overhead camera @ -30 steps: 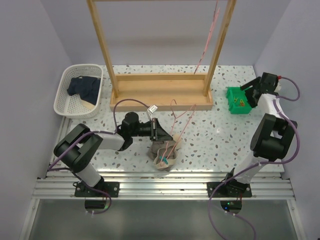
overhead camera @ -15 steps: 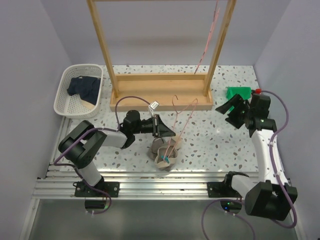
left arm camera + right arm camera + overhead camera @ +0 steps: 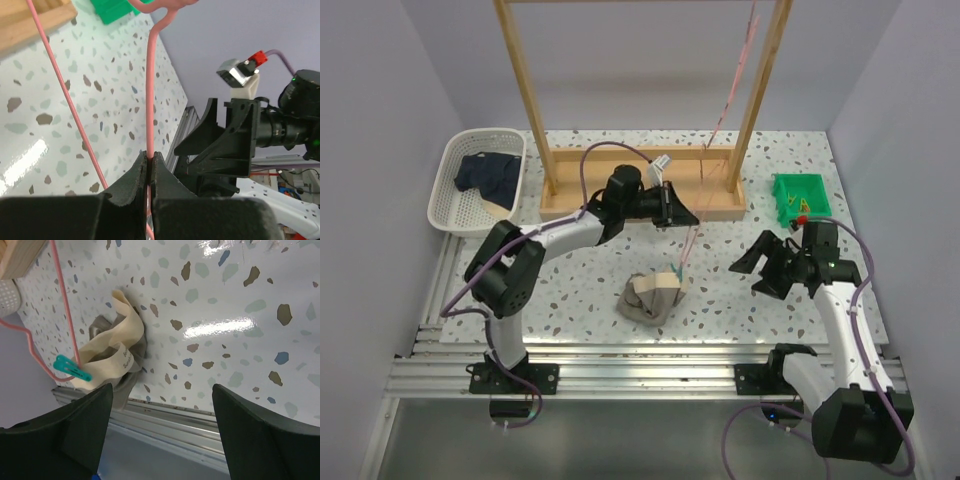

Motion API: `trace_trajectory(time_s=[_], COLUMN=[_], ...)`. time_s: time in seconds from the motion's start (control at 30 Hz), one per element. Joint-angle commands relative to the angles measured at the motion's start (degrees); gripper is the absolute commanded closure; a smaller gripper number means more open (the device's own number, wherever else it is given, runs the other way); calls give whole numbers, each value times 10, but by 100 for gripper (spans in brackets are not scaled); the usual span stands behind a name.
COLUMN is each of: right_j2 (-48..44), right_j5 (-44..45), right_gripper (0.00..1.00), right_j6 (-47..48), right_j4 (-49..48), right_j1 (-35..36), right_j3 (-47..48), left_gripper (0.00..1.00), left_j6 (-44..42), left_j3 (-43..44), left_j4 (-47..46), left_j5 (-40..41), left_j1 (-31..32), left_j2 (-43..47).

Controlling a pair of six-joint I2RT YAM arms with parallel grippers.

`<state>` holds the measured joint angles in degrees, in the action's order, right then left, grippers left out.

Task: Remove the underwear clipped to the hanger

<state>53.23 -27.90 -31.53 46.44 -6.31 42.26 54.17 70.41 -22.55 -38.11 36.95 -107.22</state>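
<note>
The pink wire hanger (image 3: 692,238) hangs tilted from my left gripper (image 3: 690,216), which is shut on its wire (image 3: 150,100) just in front of the wooden rack. A teal clip (image 3: 677,273) at the hanger's low end still pins the grey underwear with the beige waistband (image 3: 648,298), which lies bunched on the table. The right wrist view shows that underwear (image 3: 112,357), the clip (image 3: 72,369) and the hanger wire (image 3: 62,315). My right gripper (image 3: 753,275) stands open to the right of the underwear, apart from it. The navy underwear (image 3: 488,175) lies in the white basket (image 3: 448,205).
The wooden rack's base (image 3: 620,195) and posts stand at the back, with another pink hanger (image 3: 735,80) on its right post. A green bin (image 3: 800,197) with small items sits at the back right. The metal rail (image 3: 640,375) runs along the table's front edge.
My left gripper has raised the hanger and carried it back toward the rack, dragging the grey underwear's top. My right arm swung from the green bin to the front, jaws opening wider.
</note>
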Motion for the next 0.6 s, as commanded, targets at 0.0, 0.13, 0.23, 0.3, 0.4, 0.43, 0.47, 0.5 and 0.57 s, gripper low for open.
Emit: trace_trajectory(time_s=[0.0,0.13,0.23,0.3,0.4,0.43,0.47,0.5,0.57], right_j2=[-1,7,17,22,24,25,24,23,24], right_j5=[-29,-44,-65,-84,-88,-91,-100,-113,-131], right_gripper=[16,15,14,14,13,13,12,12,13], right_j6=[21,28,35,39,56,62,61,62,60], right_j4=[14,21,20,17,19,23,23,21,16], right_j1=[3,6,12,15,29,33,41,45,59], right_j3=[1,10,5,-3,-6,-6,-7,-10,-19], left_gripper=[100,100,100,100,100,100,100,100,100], left_j6=[-50,-40,7,20,35,37,36,37,44], left_j3=[17,-77,-171,-218,-252,-258,-266,-271,-282], left_j4=[129,103,33,3,-24,-26,-29,-32,-34], left_j5=[16,19,17,22,26,28,29,30,40], left_j1=[22,40,53,60,73,80,82,85,88], left_j2=[-9,52,103,122,153,162,167,170,182])
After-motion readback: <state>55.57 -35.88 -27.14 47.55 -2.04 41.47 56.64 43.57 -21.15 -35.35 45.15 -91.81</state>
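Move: The left hand already holds the pink hanger, and the grey underwear lies about 17 cm back, 9 cm left and some 16 cm below it. The teal clip at the underwear's waistband is about 11 cm back, 3 cm left and 13 cm below that hand; the wooden stand's base is 8 cm ahead and 10 cm left, some 18 cm below. From the open right hand the clip lies 15 cm left, 1 cm ahead and about 6 cm lower, and the underwear 22 cm left, 4 cm back and 10 cm lower. The left hand, its fingers still shut on the hanger wire, swings it back about 13 cm and down some 7 (a little lower still before easing up at the end), drifting slightly left over the underwear and tilting about 15 degrees, so that the clip end comes towards the table's near edge. Meanwhile the right hand edges some 3 cm left and a little back towards the underwear, turning about 10 degrees counter-clockwise with its fingers staying wide open, touching nothing. ##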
